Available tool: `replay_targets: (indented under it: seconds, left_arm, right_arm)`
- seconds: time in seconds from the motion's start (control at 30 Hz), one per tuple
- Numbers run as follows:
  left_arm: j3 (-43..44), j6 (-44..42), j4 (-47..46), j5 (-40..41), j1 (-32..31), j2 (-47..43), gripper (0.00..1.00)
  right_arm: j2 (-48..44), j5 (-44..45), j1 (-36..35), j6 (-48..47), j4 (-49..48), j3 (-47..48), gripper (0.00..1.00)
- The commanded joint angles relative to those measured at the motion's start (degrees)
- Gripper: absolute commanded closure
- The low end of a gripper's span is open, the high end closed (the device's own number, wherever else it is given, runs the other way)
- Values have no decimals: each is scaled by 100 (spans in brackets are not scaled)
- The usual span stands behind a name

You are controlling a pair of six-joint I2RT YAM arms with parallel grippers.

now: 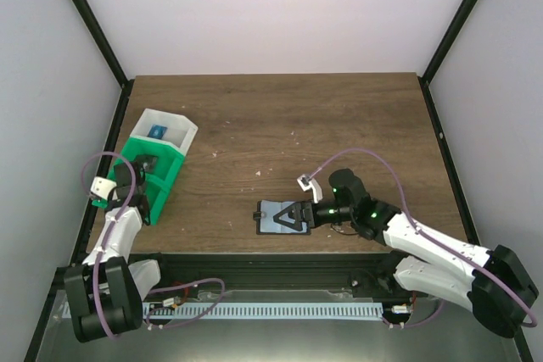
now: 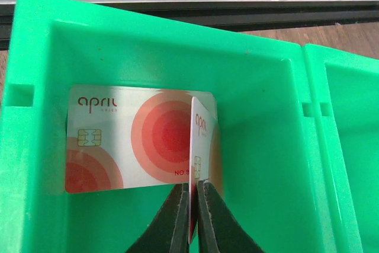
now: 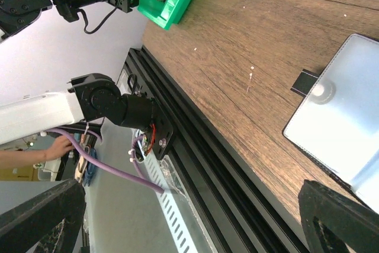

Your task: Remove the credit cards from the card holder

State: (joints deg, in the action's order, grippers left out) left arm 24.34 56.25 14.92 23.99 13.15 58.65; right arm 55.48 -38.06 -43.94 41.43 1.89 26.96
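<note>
My left gripper [image 2: 193, 191] reaches down into the green bin [image 2: 266, 146] and is shut on a credit card [image 2: 198, 140], white with red rings, held edge-on and upright. A second credit card [image 2: 118, 140] of the same look lies flat against the bin's floor behind it. The card holder [image 1: 273, 219] lies open on the table near the front edge, grey-blue panel up. My right gripper [image 1: 290, 216] hovers over it, open wide. In the right wrist view the card holder [image 3: 343, 122] shows at the right, beyond my right-hand finger.
A white bin [image 1: 170, 125] with a small blue item adjoins the green bin [image 1: 161, 180] at the table's left edge. The black rail [image 3: 201, 146] of the table's front edge runs close below the card holder.
</note>
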Motion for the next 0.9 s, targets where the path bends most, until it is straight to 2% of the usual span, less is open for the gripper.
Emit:
replay_targets:
  seconds: [0.0,0.53,0.77,0.87]
  left_arm:
    - [109,216,343,268,29,118,92]
    - [603,750,1275,811,27,531,87]
    - [848,745,1573,770,30,440,70]
    - [952,766,1643,724,30,295,49]
  right_arm:
    - [-148,112,26,48,124,-66,0]
    - [-53,131,27,129,65,-50,0]
    - [-140,209,26,111,101,-98,0]
    - [-153,233,28,111,92,-107,0]
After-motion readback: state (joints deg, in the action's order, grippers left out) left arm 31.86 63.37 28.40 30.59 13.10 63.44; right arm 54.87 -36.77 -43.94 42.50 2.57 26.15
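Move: The upright credit card still between the left fingertips goes down onto the card already lying in the near compartment of the green box, whose middle is about 4 cm to the hand's left, level with it fore and aft, and some 5 cm below. The dark card in the next compartment is roughly 10 cm ahead, 3 cm right, just as low. From the idle right hand the lying card is about 48 cm left, 7 cm ahead, 12 cm down. The upright card, pinched at its upper end, is taken back over the lying card as the left hand shifts about 2 cm back and just over 1 cm left at nearly constant height. The wrist swings some 10 degrees counter-clockwise and tips a little further down; the fingers then open to nearly half and let go of the card. ##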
